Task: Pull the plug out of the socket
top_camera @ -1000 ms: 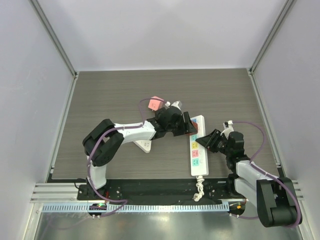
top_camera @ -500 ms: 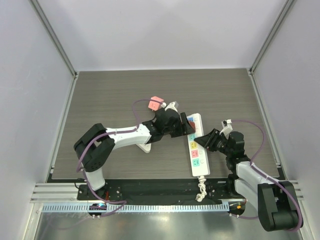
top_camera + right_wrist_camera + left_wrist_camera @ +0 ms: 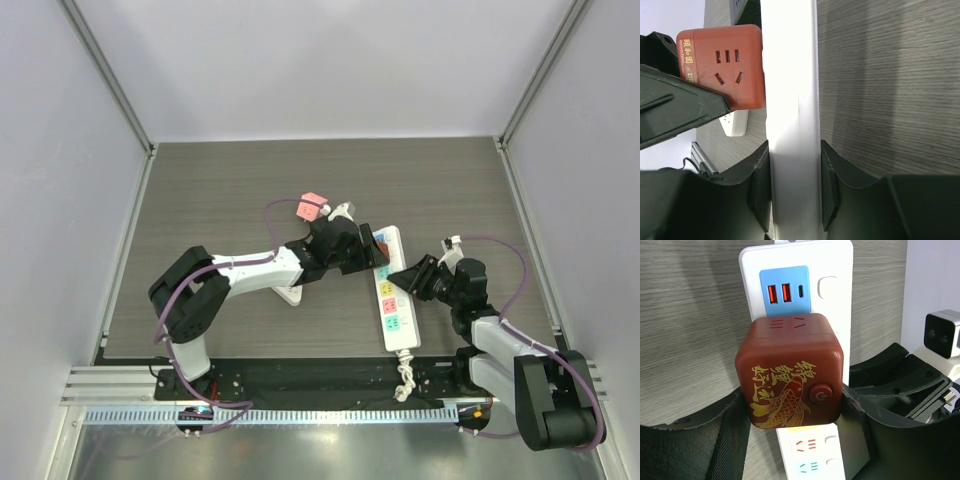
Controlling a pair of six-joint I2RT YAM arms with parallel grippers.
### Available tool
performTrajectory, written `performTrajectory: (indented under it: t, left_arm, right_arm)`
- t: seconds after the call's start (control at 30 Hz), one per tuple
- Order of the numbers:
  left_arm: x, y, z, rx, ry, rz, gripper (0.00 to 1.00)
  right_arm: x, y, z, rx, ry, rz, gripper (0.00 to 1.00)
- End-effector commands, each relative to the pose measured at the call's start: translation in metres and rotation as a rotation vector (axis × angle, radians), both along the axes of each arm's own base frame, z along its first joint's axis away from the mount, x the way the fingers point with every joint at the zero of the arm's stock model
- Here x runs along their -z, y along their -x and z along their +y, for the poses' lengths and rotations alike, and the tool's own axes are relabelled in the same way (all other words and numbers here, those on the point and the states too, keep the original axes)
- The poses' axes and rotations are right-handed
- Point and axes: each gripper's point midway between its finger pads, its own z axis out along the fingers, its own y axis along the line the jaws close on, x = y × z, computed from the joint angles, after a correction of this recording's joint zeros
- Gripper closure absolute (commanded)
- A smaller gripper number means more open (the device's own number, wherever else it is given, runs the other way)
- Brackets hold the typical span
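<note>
The socket [image 3: 395, 298] is a long white power strip with coloured outlet faces, lying lengthwise right of the table's middle. A dark red cube plug [image 3: 790, 371] with a gold fish sits on the socket [image 3: 832, 270], just below the blue outlet face. My left gripper [image 3: 792, 415] is shut on the plug, with a black finger on each side. From the right, my right gripper [image 3: 792, 190] is shut on the socket [image 3: 790, 100], seen edge-on. There the plug [image 3: 725, 65] rests against the strip's face. From above, the left gripper [image 3: 372, 252] and right gripper [image 3: 408, 276] sit close together.
A small pink cube [image 3: 313, 206] lies behind the left wrist. Another white power strip [image 3: 288, 292] is partly under the left forearm. The socket's knotted white cord [image 3: 402, 375] hangs over the near table edge. Walls close in on three sides.
The left arm's elbow has dropped lower and leftward while its gripper stays on the plug. The socket's near end and the right gripper have shifted slightly.
</note>
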Motion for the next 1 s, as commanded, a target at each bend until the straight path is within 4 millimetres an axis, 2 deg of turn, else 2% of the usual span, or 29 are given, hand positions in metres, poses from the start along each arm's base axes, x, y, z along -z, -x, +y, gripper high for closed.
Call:
performTrajectory:
  t: [0.0,0.03,0.1,0.13,0.2,0.23,0.27,0.3,0.43,0.47,0.6,0.73,0.8,0.83,0.87,0.97]
  left_arm:
    - [-0.078,0.039,-0.035,0.19,0.239,-0.024,1.0]
    - [-0.082,0.039,-0.033,0.188,0.243,-0.032,1.0]
    - [-0.077,0.038,-0.028,0.171,0.195,-0.047,1.0]
    - [-0.086,0.036,-0.027,0.165,0.179,-0.08,1.0]
    - [-0.074,0.036,-0.016,0.143,0.026,-0.119,1.0]
    - [-0.085,0.029,-0.016,0.118,-0.008,-0.155,1.0]
    - [-0.08,0.035,-0.012,0.124,-0.071,-0.15,1.0]
    - [-0.083,0.031,-0.01,0.118,-0.089,-0.173,1.0]
    - [-0.102,0.037,-0.019,0.16,0.006,-0.164,1.0]
    - [-0.109,0.032,-0.02,0.154,0.052,-0.169,1.0]
    - [-0.117,0.034,-0.018,0.161,0.063,-0.17,1.0]
    - [-0.111,0.018,0.005,0.096,-0.045,-0.223,1.0]
    - [-0.106,0.011,0.01,0.101,-0.065,-0.207,1.0]
    - [-0.102,0.001,0.019,0.083,-0.077,-0.19,1.0]
    - [-0.101,-0.003,0.021,0.093,-0.07,-0.17,1.0]
    - [-0.092,-0.032,0.034,0.065,-0.071,-0.133,1.0]
  right_arm:
    - [0.021,-0.026,-0.045,0.275,0.115,0.077,0.99]
    - [0.021,-0.027,-0.047,0.286,0.12,0.075,0.99]
    - [0.022,-0.027,-0.048,0.293,0.124,0.08,0.99]
    - [0.022,-0.027,-0.049,0.294,0.125,0.083,0.99]
    - [0.023,-0.027,-0.048,0.291,0.126,0.084,0.99]
    - [0.022,-0.027,-0.047,0.286,0.124,0.08,0.99]
    - [0.023,-0.027,-0.047,0.284,0.125,0.081,0.99]
    - [0.021,-0.027,-0.046,0.281,0.124,0.073,0.99]
    - [0.022,-0.028,-0.04,0.262,0.162,0.068,0.99]
    - [0.024,-0.027,-0.038,0.254,0.174,0.072,0.99]
    - [0.014,-0.026,-0.026,0.192,0.148,0.019,0.99]
    - [0.002,-0.021,-0.026,0.192,0.135,-0.043,0.99]
    - [-0.004,-0.021,-0.029,0.208,0.135,-0.071,0.99]
    - [-0.005,-0.02,-0.029,0.211,0.134,-0.074,0.99]
    - [-0.004,-0.02,-0.03,0.214,0.136,-0.074,0.99]
    - [-0.003,-0.019,-0.027,0.2,0.131,-0.065,0.99]
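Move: The red plug is already pinched in the left fingers, still on the far end of the socket; the socket's middle lies about 9 cm back, 4 cm right and 5 cm below. The black plug is roughly 12 cm left and 5 cm ahead, the pink adapter 15 cm left and 9 cm ahead, both some 8 cm lower. From the right hand, gripping the socket's side, the red plug is about 6 cm ahead, 6 cm left and 3 cm higher. Left hand pulls the held red plug up some 7 cm, the right drawing its gripped socket rightward. ##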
